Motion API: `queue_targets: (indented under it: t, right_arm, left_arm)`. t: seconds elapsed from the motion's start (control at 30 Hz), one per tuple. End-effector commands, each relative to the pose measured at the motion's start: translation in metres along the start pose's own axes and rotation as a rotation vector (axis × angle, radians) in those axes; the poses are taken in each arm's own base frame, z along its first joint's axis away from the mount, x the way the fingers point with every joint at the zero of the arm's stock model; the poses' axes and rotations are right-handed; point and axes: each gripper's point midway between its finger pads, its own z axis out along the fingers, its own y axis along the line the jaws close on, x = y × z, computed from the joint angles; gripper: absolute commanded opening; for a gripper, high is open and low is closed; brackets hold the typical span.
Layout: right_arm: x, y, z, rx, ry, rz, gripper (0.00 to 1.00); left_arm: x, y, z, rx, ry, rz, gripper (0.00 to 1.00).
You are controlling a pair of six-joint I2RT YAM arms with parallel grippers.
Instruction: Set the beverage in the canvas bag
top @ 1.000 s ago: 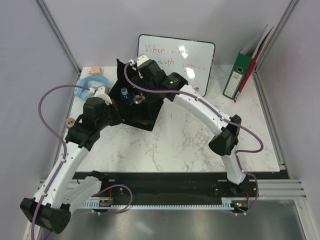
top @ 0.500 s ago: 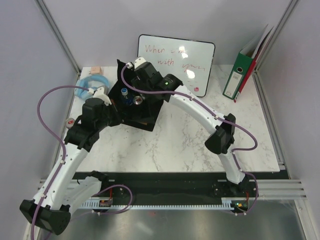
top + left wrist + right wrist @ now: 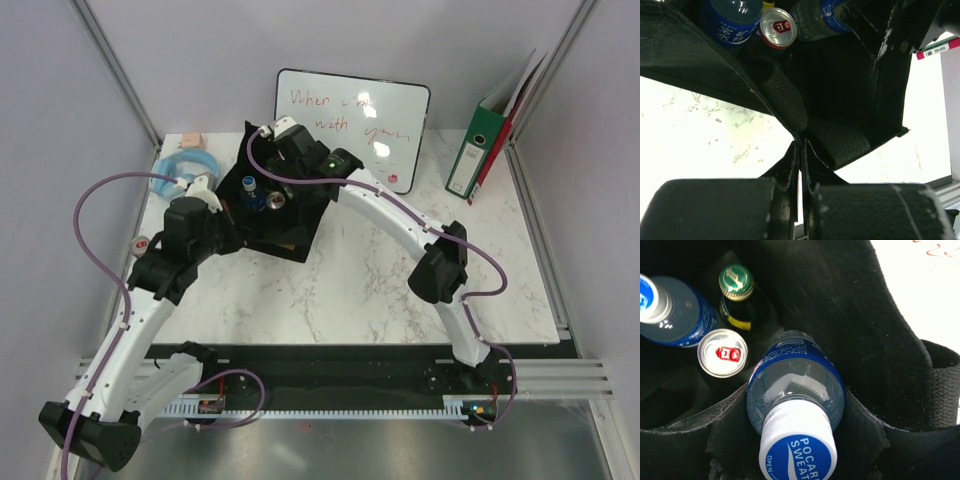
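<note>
The black canvas bag (image 3: pixel 292 236) stands open at the middle left of the table. My left gripper (image 3: pixel 801 146) is shut on the bag's near rim (image 3: pixel 785 100), at the bag's left side (image 3: pixel 232 228) from above. My right gripper (image 3: pixel 796 410) reaches into the bag from above, shut on a clear blue-labelled beverage bottle (image 3: pixel 795 382) with a white and blue cap; its black fingers (image 3: pixel 725 440) press both sides. In the bag stand a red-topped can (image 3: pixel 722 352), a green-capped dark bottle (image 3: pixel 736 282) and another blue-labelled bottle (image 3: pixel 670 310). From above, the right wrist hides the held bottle.
A whiteboard (image 3: pixel 355 125) leans behind the bag. A green binder (image 3: pixel 485 150) stands at the back right. A pair of light-blue headphones, a small pink item (image 3: pixel 192 140) and a small red-and-white item (image 3: pixel 141 243) lie left of the bag.
The right arm's wrist has shifted slightly left over the bag's opening and its elbow has swung left. The left gripper stays on the rim.
</note>
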Motion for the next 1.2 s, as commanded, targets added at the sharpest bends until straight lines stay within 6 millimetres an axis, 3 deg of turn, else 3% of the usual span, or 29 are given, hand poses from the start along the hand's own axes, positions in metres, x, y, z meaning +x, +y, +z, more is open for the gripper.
queue_targets:
  t: [0.0, 0.07, 0.3, 0.7, 0.77, 0.8, 0.87, 1.17]
  right_arm:
    - [-0.028, -0.024, 0.01, 0.055, -0.104, 0.081, 0.0]
    - [-0.024, -0.019, 0.015, 0.032, -0.093, 0.086, 0.01]
    - [-0.012, -0.011, 0.028, 0.006, -0.062, 0.078, 0.21]
    - [-0.003, -0.01, 0.027, 0.042, -0.034, 0.014, 0.36]
    - [-0.001, -0.011, 0.028, 0.036, -0.027, -0.024, 0.35]
    - [0.0, -0.008, 0.029, 0.029, -0.026, -0.03, 0.23]
    - [0.009, -0.004, 0.037, 0.014, -0.004, -0.049, 0.19]
    - [0.034, 0.006, 0.061, 0.003, 0.056, -0.043, 0.32]
  left_arm:
    - [-0.011, -0.014, -0.011, 0.06, -0.042, -0.001, 0.02]
    - [-0.01, -0.012, -0.01, 0.054, -0.042, -0.001, 0.02]
    - [-0.008, -0.012, -0.008, 0.053, -0.034, -0.005, 0.02]
    - [-0.011, -0.014, -0.011, 0.058, -0.045, -0.004, 0.02]
    - [-0.011, -0.014, -0.011, 0.057, -0.044, -0.006, 0.02]
    - [-0.01, -0.013, -0.009, 0.055, -0.04, -0.006, 0.02]
    - [-0.009, -0.013, -0.009, 0.056, -0.036, -0.007, 0.02]
    - [-0.009, -0.011, -0.008, 0.046, -0.04, -0.002, 0.02]
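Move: My right hand already has the water bottle hanging in the canvas bag. The free patch of bag floor I'm lowering it to is about 4 cm ahead, 3 cm left and 15 below. The can stands about 3 cm ahead and 9 left, the green bottle 7 ahead and 8 left, and the blue-label bottle 4 ahead and 14 left. From my left hand, that patch lies some 16 cm ahead and 14 right, well below. With my right hand I keep hold of the bottle and ease it about 1 cm forward, drifting slightly left. Then I sink faster towards the bag floor beside the can, for about 5 cm of descent in all, the wrist almost unturned. My left hand stays put and keeps the near rim pinched, holding the bag open. ##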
